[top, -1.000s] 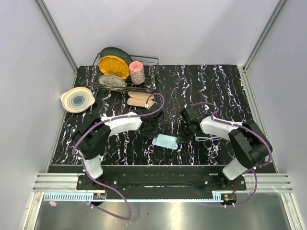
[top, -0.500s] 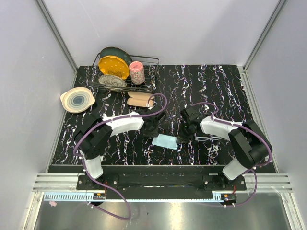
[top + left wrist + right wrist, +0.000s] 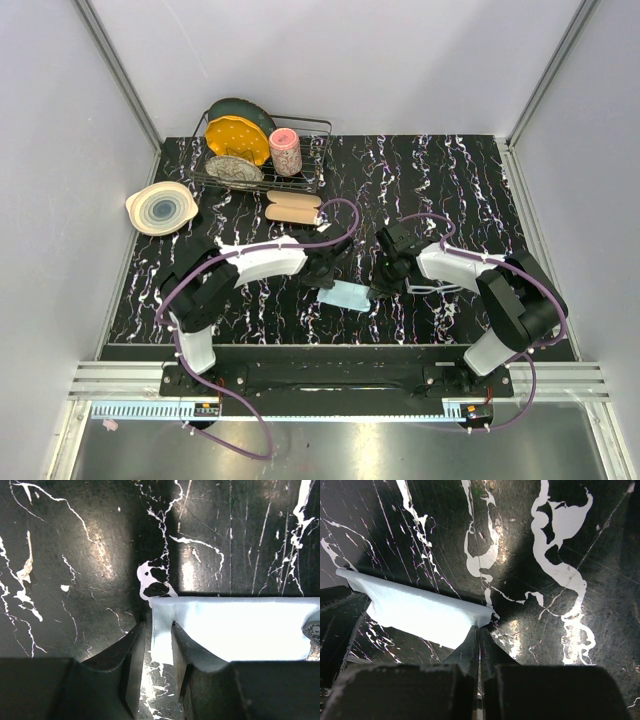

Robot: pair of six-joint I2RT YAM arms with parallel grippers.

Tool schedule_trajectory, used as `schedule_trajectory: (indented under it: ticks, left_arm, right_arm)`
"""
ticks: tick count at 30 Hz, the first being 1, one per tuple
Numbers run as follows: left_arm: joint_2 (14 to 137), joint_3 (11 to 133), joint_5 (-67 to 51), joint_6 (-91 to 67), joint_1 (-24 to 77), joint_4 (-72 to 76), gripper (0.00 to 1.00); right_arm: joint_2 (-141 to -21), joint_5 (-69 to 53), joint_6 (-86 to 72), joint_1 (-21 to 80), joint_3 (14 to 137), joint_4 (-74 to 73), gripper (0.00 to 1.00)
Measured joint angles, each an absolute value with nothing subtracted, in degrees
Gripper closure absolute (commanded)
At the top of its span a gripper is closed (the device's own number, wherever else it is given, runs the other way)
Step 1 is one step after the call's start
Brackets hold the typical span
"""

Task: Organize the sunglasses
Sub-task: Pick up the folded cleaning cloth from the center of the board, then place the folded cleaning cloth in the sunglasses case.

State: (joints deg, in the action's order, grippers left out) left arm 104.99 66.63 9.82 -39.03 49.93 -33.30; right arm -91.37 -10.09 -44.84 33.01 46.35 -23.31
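The light-blue cloth (image 3: 345, 295) lies spread in the middle of the table between my two grippers. My right gripper (image 3: 480, 627) is shut on the cloth's right corner (image 3: 487, 617), which it holds a little off the black marbled surface. My left gripper (image 3: 158, 625) stands open, its fingers (image 3: 131, 647) astride the left edge of the cloth (image 3: 230, 627), with a gap on both sides. The sunglasses (image 3: 440, 289), thin and whitish, lie on the table beside my right forearm, to the right of the right gripper (image 3: 377, 290). The left gripper (image 3: 328, 275) sits at the cloth's far left corner.
A wire dish rack (image 3: 318, 150) with plates and a pink cup (image 3: 286, 152) stands at the back left. A pale bowl (image 3: 160, 208) sits at the left edge. Two beige oblong pieces (image 3: 293, 207) lie just behind my left arm.
My left gripper has stayed at the cloth's edge and its jaws have parted a little. The right gripper still pinches the cloth's corner in the same spot.
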Motion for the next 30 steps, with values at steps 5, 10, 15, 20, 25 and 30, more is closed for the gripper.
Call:
schedule_trajectory:
  ticks: [5,10,15,20,25,30]
  left_arm:
    - [105.2,66.9,9.8,-38.8,50.3,-33.3,0.73]
    - [105.8,67.7,9.8,-39.1,50.4,-34.1,0.85]
    - [106.5,68.6,9.7,-39.3,50.7,-34.6,0.91]
    - [106.7,68.9,9.6,-39.5,50.7,-35.0,1.0]
    - [106.8,69.2,9.7,-39.5,50.7,-35.3,1.0]
    - [107.4,70.6,9.7,-39.0,50.6,-36.8,1.0]
  right_arm:
    - [-91.4,-10.1,-44.8,33.0,46.3,-23.2,0.99]
    - [-91.4,-10.1,-44.8,33.0,46.3,-22.9,0.99]
    - [-91.4,-10.2,-44.8,33.0,46.1,-22.3,0.99]
    - [-91.4,-10.2,-44.8,33.0,46.1,-22.1,1.0]
    - [-91.4,-10.3,-44.6,33.0,46.0,-21.7,1.0]
    - [-91.3,-10.2,-43.4,33.3,46.1,-21.2,1.0]
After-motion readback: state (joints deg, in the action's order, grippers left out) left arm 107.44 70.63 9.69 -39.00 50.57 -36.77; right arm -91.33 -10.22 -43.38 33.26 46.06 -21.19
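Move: The folded cleaning cloth lies between the two hands, its middle about 5 cm to the left hand's right, level fore and aft and 1 cm below; its left end sits between that hand's part-open fingers. From the right hand, already shut on the right end, the cloth's middle is some 5 cm to the left, level and 1 cm below. The open glasses case lies about 17 cm ahead and 5 cm left of the left hand, the sunglasses about 13 cm right and 4 cm ahead of the right hand. The left fingers, pointing down with one on either side of the cloth's left end, go from about a third open to shut and pinch that end, while the hand edges barely 1 cm to the right, in along the cloth towards the right hand, and starts to rise a touch only at the very end. The right hand keeps its pinch on the right end and creeps about half a centimetre forward and left, without opening. ##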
